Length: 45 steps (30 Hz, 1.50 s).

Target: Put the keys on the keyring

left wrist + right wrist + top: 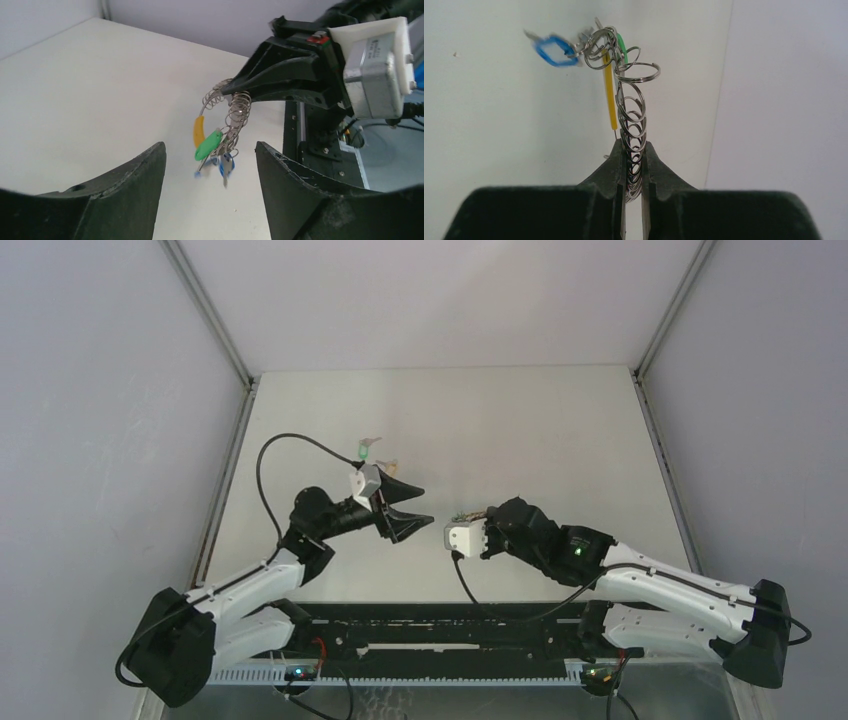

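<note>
My right gripper (634, 150) is shut on the keyring (633, 112), a string of silvery rings that stands up from its jaws. From the keyring's far end hang a yellow tag (610, 92), a blue tag (555, 50) and a green-tagged key (208, 145). In the left wrist view the keyring (235, 107) dangles from the right gripper (235, 89) above the table. My left gripper (210, 147) is open, its fingers either side of the dangling tags and short of them, nothing held. Seen from above, the left gripper (427, 505) faces the keyring (458, 513) across a small gap.
A few small pale pieces (386, 466) and a green spot (364, 452) lie on the white table (520, 430) just behind the left gripper, too small to identify. Grey walls enclose the table on three sides. A black rail (450, 625) runs along the near edge.
</note>
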Each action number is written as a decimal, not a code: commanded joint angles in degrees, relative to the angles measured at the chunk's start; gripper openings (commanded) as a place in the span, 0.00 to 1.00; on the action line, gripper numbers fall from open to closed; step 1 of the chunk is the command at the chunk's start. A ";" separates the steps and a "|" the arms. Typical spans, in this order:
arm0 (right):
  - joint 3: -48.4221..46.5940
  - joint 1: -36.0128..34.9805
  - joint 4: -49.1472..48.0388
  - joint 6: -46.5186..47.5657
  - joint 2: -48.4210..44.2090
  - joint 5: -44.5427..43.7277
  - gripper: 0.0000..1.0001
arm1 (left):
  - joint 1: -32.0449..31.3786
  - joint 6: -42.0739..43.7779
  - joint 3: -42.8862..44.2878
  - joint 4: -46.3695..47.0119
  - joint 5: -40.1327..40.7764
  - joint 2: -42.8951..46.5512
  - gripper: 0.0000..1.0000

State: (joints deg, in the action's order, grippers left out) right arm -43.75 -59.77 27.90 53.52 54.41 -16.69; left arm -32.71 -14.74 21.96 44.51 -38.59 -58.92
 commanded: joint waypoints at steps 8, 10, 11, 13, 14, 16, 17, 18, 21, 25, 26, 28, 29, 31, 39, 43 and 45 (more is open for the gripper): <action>-1.82 -2.53 -2.08 1.53 -0.52 2.89 0.00 | 0.54 15.55 11.38 -13.02 -13.91 -3.23 0.72; -2.31 -2.76 -1.95 1.47 -0.16 3.42 0.00 | 0.46 16.49 12.13 -13.38 -15.47 -4.47 0.74; -2.54 -3.06 -2.09 1.69 -0.10 3.63 0.00 | 0.45 17.08 12.49 -13.37 -16.56 -5.16 0.75; -2.70 -3.53 -2.31 1.95 -0.10 3.98 0.00 | 0.22 17.48 13.19 -13.44 -18.31 -6.30 0.75; -2.85 -3.64 -2.33 2.06 -0.16 4.45 0.00 | 0.07 18.23 13.42 -13.40 -19.62 -7.00 0.75; -3.24 -3.73 -2.32 2.23 -0.18 5.32 0.00 | -0.51 21.33 13.63 -13.35 -22.30 -8.14 0.73; -3.35 -3.78 -2.37 2.33 -0.18 5.50 0.00 | -0.90 22.11 13.67 -13.35 -22.17 -8.62 0.73; -3.46 -3.84 -2.45 2.42 -0.15 5.75 0.00 | -1.19 22.66 13.79 -13.35 -22.16 -9.00 0.72; -3.54 -4.27 -2.52 2.73 0.30 6.14 0.00 | -2.01 23.57 14.56 -13.38 -23.81 -10.05 0.69; -3.54 -4.86 -2.34 2.92 0.95 5.96 0.00 | -2.36 23.21 15.58 -13.40 -25.98 -11.65 0.56; -3.54 -4.84 -2.33 2.89 0.99 5.95 0.00 | -2.38 22.92 15.84 -13.40 -26.30 -12.08 0.54; -3.54 -4.99 -2.37 2.92 1.13 6.10 0.00 | -2.45 22.46 16.32 -13.39 -26.67 -12.91 0.52; -3.54 -5.17 -2.35 2.93 1.21 6.09 0.00 | -2.52 22.45 16.50 -13.40 -26.83 -13.11 0.51; -3.54 -5.27 -2.32 2.98 1.33 6.27 0.00 | -2.69 22.35 16.85 -13.38 -27.25 -13.76 0.49; -3.56 -5.46 -2.11 2.82 1.44 5.91 0.00 | -3.50 20.90 17.90 -13.66 -30.33 -15.54 0.48; -3.58 -5.58 -2.15 2.82 1.40 5.96 0.00 | -3.72 22.66 19.23 -17.73 -31.02 -16.63 0.47; -3.54 -5.60 -2.23 2.90 1.33 5.97 0.00 | -3.84 24.23 20.07 -20.34 -31.09 -17.13 0.46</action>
State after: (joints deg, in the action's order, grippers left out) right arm -44.58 -64.77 28.12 55.83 56.12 -10.83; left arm -36.01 6.92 37.71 27.86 -67.79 -75.24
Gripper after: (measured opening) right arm 0.055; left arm 0.469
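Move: The keyring's free end, with the blue, green and yellow tags, lies about 7 cm right of the open left hand, 2 cm back and some 7 cm below. On the table, the orange-tagged key is roughly 14 cm ahead and 9 cm left of the left hand, the green-tagged key 20 cm ahead and 14 cm left. The right hand grips the keyring; that tagged end is about 6 cm to its left and 3 cm below, the left fingertips some 12 cm left, 2 cm ahead and 4 cm above. The right fingers keep their pinch on the keyring, carrying it about 3 cm left and as far back with a slight counter-clockwise turn, to meet the left hand. The left hand comes about 5 cm right and 5 cm back, sinking after a small rise, and turns some 30 degrees clockwise towards the tagged end; its fingers narrow by about a third but stay open, with contact unclear. ##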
